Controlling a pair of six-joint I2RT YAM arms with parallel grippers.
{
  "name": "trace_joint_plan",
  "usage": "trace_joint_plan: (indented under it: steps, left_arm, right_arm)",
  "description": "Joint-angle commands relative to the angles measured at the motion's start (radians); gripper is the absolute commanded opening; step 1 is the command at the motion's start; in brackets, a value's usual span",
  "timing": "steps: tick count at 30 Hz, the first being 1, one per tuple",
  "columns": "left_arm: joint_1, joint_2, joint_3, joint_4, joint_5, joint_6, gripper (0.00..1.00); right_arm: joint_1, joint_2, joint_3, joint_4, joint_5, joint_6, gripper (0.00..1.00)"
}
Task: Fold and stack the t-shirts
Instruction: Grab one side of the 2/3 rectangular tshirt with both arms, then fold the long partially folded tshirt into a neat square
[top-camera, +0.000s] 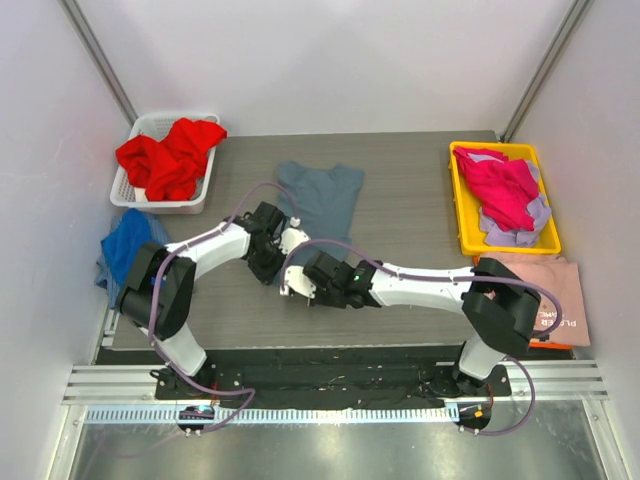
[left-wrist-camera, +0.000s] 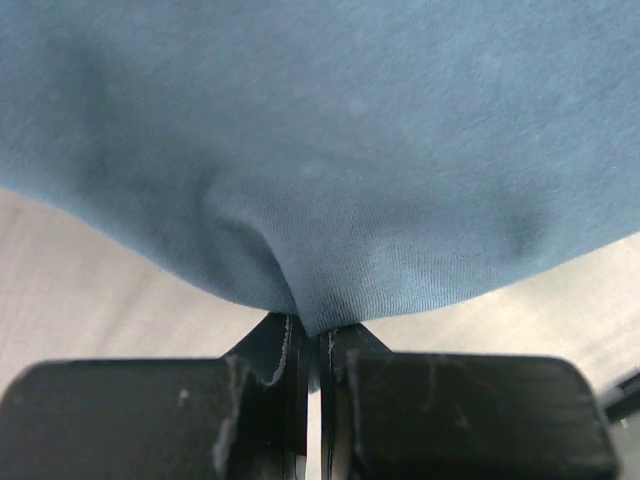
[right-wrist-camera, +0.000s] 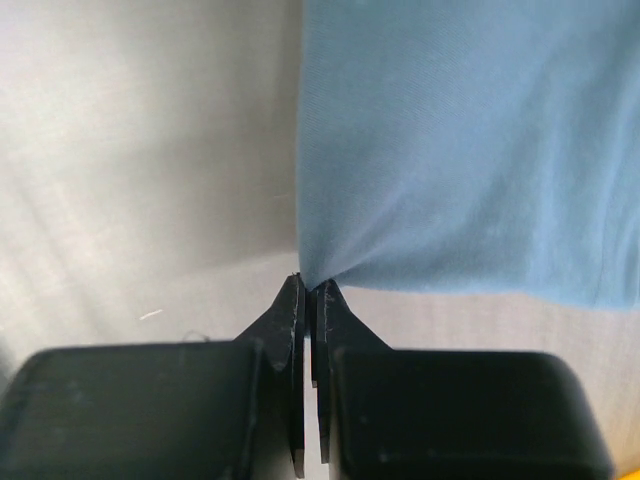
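The slate blue-grey t-shirt (top-camera: 322, 196) lies across the middle of the table. Its near edge reaches under both wrists. My left gripper (top-camera: 284, 236) is shut on a pinch of that cloth (left-wrist-camera: 330, 170), which bunches into a fold at the fingertips (left-wrist-camera: 312, 325). My right gripper (top-camera: 298, 283) is shut on a corner of the same shirt (right-wrist-camera: 460, 150), the cloth spreading ahead and to the right of the tips (right-wrist-camera: 311, 287). A red t-shirt (top-camera: 170, 155) fills the white basket (top-camera: 140, 128). A royal blue one (top-camera: 125, 245) lies at the left edge, a magenta one (top-camera: 500, 185) in the yellow bin (top-camera: 460, 215), and a pale pink one (top-camera: 560, 285) at the right.
The white basket stands at the back left and the yellow bin at the back right, with a grey-lilac cloth (top-camera: 525, 232) under the magenta shirt. Both arms cross low over the near middle of the table (top-camera: 420, 210), close to each other. White walls enclose the table.
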Motion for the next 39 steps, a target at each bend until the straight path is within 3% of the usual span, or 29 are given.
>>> trace_joint_plan:
  steps: [1,11,19,30,39]
  left_arm:
    - [-0.055,-0.108,-0.077,-0.039,-0.022,-0.004,0.0]
    - [-0.086,-0.314,-0.226,-0.103,-0.001,-0.001,0.0]
    - [-0.085,-0.412,-0.153,-0.111,-0.07,0.011,0.0]
    - [-0.085,-0.313,0.035,-0.065,-0.076,0.037,0.0]
    - [-0.072,-0.181,0.176,-0.019,-0.084,0.051,0.0]
  right_arm:
    - [0.081,-0.075,-0.03,-0.074,-0.086,0.058,0.01]
    - [0.195,-0.121,-0.039,-0.072,-0.111,0.073,0.01]
    - [0.193,-0.138,0.013,-0.063,0.116,0.017,0.01]
    - [0.118,-0.198,0.098,-0.06,0.26,-0.063,0.01]
    - [-0.057,-0.235,0.147,-0.045,0.246,-0.115,0.01]
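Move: Both my hands already pinch the near edge of the folded t-shirt close to the table. Its lying body is centred about 15 cm ahead and 9 cm to the right of my left hand; from my right hand it is some 20 cm ahead and 2 cm right, slightly lower. From my left hand, the blue cloth lies roughly 28 cm left and 8 cm ahead, the red cloth in its basket about 20 cm left and 27 cm ahead. Keeping both pinches shut, I drag the t-shirt's near edge straight back towards my bases, some 8 cm, with both hands low over the table. Then I reverse, sweeping both hands up 8 to 10 cm and forward again to about where they began or slightly beyond, my fingertips swinging forward some 15 degrees on the way. ##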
